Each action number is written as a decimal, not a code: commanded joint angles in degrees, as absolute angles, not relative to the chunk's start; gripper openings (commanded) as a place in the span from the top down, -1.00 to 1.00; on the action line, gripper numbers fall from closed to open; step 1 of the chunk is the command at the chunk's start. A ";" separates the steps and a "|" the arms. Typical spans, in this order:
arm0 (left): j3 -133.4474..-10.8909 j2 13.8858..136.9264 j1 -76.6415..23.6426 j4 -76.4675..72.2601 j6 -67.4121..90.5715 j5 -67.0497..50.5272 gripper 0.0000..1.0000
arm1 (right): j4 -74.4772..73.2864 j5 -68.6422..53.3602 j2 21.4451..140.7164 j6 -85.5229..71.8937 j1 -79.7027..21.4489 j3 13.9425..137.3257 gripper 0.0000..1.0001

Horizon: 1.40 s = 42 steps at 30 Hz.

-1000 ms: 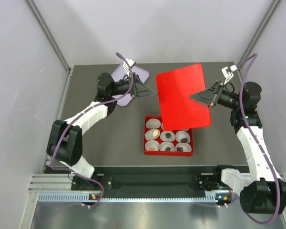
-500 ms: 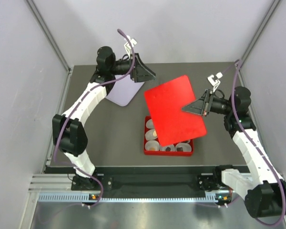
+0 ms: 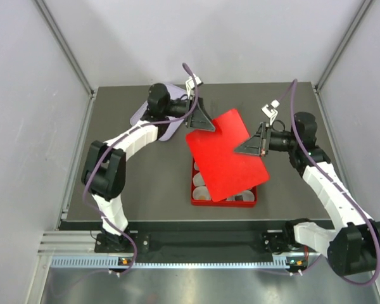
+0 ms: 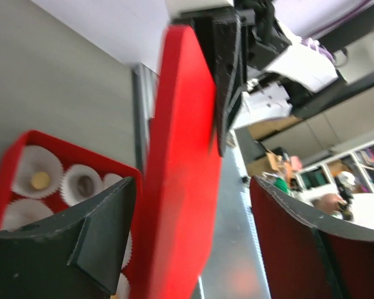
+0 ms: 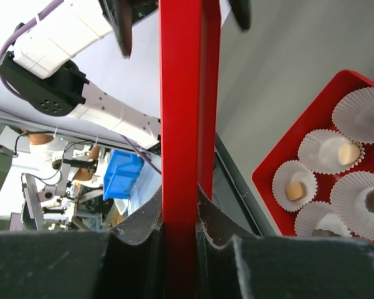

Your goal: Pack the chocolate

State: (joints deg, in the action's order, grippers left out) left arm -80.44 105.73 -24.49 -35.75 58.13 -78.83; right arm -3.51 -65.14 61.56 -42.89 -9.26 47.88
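The chocolate sits in white paper cups inside a red box [image 3: 197, 201]: a tan piece [image 5: 294, 190], another tan one [image 4: 40, 180] and a dark one [image 4: 85, 184]. A flat red lid [image 3: 221, 155] hangs tilted over the box and hides most of the cups in the top view. My right gripper [image 3: 248, 147] is shut on the lid's right edge [image 5: 181, 112]. My left gripper [image 3: 201, 120] is open at the lid's far left corner. The lid's edge [image 4: 181, 174] passes between its fingers, close to the left finger [image 4: 106, 230], with a wide gap to the right one.
A lavender tray [image 3: 138, 116] lies at the back left of the dark table, behind the left arm. The table's metal rim runs along the left and right sides. Both arms reach in over the middle, above the box.
The right arm has carried the lid left and down over the box. The left arm has moved a little to the lid's far corner, its jaws now astride the edge.
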 commanded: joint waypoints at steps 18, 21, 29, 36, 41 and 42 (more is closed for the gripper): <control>-78.93 111.27 -24.96 -91.88 111.38 -77.79 1.00 | -8.79 -54.34 65.30 -40.86 -8.98 59.40 -0.05; -75.95 107.94 -24.35 -80.39 102.01 -74.63 1.00 | -9.05 -48.44 64.87 -46.38 -4.68 61.16 -0.47; -69.19 96.08 -23.20 -39.28 75.39 -56.90 1.00 | -15.97 -32.12 62.14 -42.58 1.93 65.56 -1.00; -52.84 85.71 -22.68 -49.39 87.88 -39.05 1.00 | -17.24 -31.72 50.66 -39.28 1.93 55.83 -0.99; -41.76 77.27 -22.50 -48.87 88.86 -32.97 1.00 | -13.71 -41.56 43.95 -39.47 1.93 47.30 -0.99; -40.62 76.21 -22.41 -49.39 89.29 -32.00 1.00 | -13.54 -42.01 42.47 -39.98 1.85 46.24 -0.99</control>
State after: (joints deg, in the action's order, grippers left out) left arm -42.44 81.23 -22.72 -45.36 87.00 -39.13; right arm -15.77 -37.10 44.77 -40.84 1.63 48.75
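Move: The red lid's middle lies about 10 cm back and 6 cm right of the left hand, nearly level, its far edge already between the open fingers. The red box's middle is roughly 13 cm back, 7 cm right and 16 cm below; the lilac tray some 13 cm ahead, 16 cm left and 17 cm below. From the right hand, still gripping the lid, its middle lies about 5 cm left and 2 cm back, also nearly level. Left fingers pinch the lid's far edge; right releases, withdrawing rightward; left swings lid counter-clockwise, about 5 cm left. ##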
